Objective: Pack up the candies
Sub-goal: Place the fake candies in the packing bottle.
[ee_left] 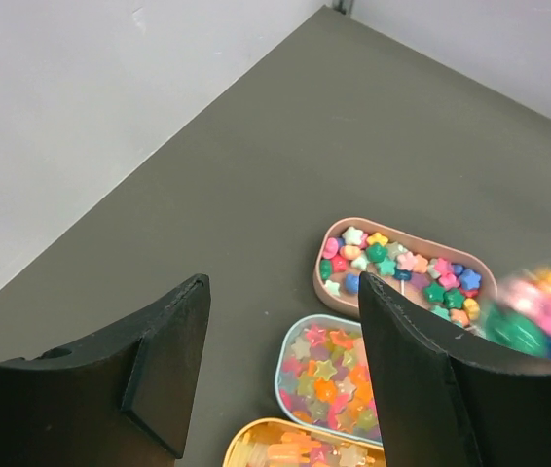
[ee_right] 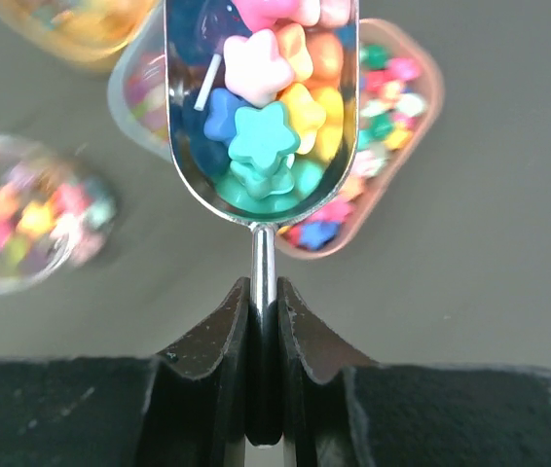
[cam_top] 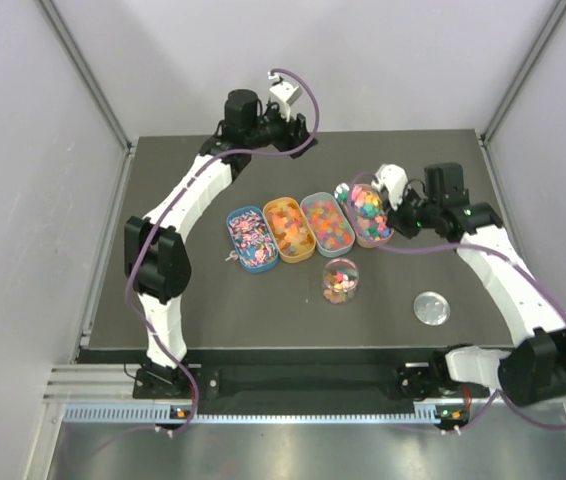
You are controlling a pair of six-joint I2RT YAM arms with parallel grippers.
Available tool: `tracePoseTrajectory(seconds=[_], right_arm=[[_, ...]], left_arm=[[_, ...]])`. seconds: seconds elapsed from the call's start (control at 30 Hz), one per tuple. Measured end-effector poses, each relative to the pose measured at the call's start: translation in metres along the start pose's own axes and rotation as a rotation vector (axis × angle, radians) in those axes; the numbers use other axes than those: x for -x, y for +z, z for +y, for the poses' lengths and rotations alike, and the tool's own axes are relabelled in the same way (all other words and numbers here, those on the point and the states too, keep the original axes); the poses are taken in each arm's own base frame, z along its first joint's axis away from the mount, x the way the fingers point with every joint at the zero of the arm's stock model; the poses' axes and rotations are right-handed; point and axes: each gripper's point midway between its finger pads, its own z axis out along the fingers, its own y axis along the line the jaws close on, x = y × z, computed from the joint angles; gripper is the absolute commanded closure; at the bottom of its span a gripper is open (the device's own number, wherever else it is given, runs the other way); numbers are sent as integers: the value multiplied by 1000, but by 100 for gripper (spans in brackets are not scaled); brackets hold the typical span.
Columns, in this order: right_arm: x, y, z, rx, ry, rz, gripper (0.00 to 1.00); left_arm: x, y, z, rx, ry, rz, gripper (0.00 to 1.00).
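Observation:
Star-shaped candies [ee_right: 266,136] in mixed colours fill a metal scoop [ee_right: 190,146]. My right gripper [ee_right: 264,288] is shut on the scoop's thin handle. In the top view the right gripper [cam_top: 401,207] holds the loaded scoop [cam_top: 367,204] just above the pink tray [cam_top: 359,238] of candies. A clear round jar [cam_top: 340,281] partly filled with candies stands nearer the front; it shows blurred at the left [ee_right: 27,219] in the right wrist view. My left gripper [ee_left: 283,284] is open and empty, raised over the table's far side [cam_top: 291,128].
Four oval trays of candies lie in a row: blue [cam_top: 251,239], orange [cam_top: 288,229], light blue [cam_top: 327,224] and the pink one. A round lid [cam_top: 431,308] lies at the front right. A few loose sweets [cam_top: 231,256] lie beside the blue tray.

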Motion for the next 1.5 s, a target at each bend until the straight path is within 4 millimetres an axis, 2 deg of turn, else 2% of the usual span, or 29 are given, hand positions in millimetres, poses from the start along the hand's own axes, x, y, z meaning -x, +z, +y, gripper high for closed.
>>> tracePoseTrajectory(seconds=[0.17, 0.27, 0.4, 0.7, 0.87, 1.13, 1.5], right_arm=[[-32, -33, 51, 113, -130, -14, 100], [-44, -45, 70, 160, -195, -18, 100], [-54, -50, 79, 192, -283, -12, 100], [-94, -62, 103, 270, -415, 57, 100], [-108, -67, 107, 294, -464, 103, 100], [-123, -65, 103, 327, -480, 188, 100], [-104, -70, 81, 298, -504, 231, 100]], left_arm=[[-1, -10, 10, 47, -1, 9, 33], [-6, -13, 16, 69, -9, 21, 33], [-17, -15, 22, 93, -23, 45, 33], [-19, -16, 27, 114, -1, 54, 32], [-19, -16, 30, 127, 6, 55, 32], [-21, -16, 30, 130, 11, 59, 32], [-44, -16, 29, 126, -11, 102, 33]])
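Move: The right gripper holds the loaded scoop. The packing bottle it serves stands about 10 cm back and 11 cm to the left, some 15 cm below. From that gripper, the pink tray lies about 7 cm ahead and 3 cm left, the clear tray 5 cm ahead and 13 cm left, and the bottle's lid 16 cm back and 11 cm right, all roughly 18 cm below. From the left gripper, the bottle is some 27 cm back, 6 cm right and 25 cm below. Bring the right gripper back about 15 cm from the pink tray, quickly at first, drifting left and sinking, then ease it slightly forward and up. Swing it some 30 degrees counter-clockwise so the scoop's bowl comes round to the bottle's right side, and keep the handle pinched. Let the open, empty left gripper drift left and down about 4 cm. ##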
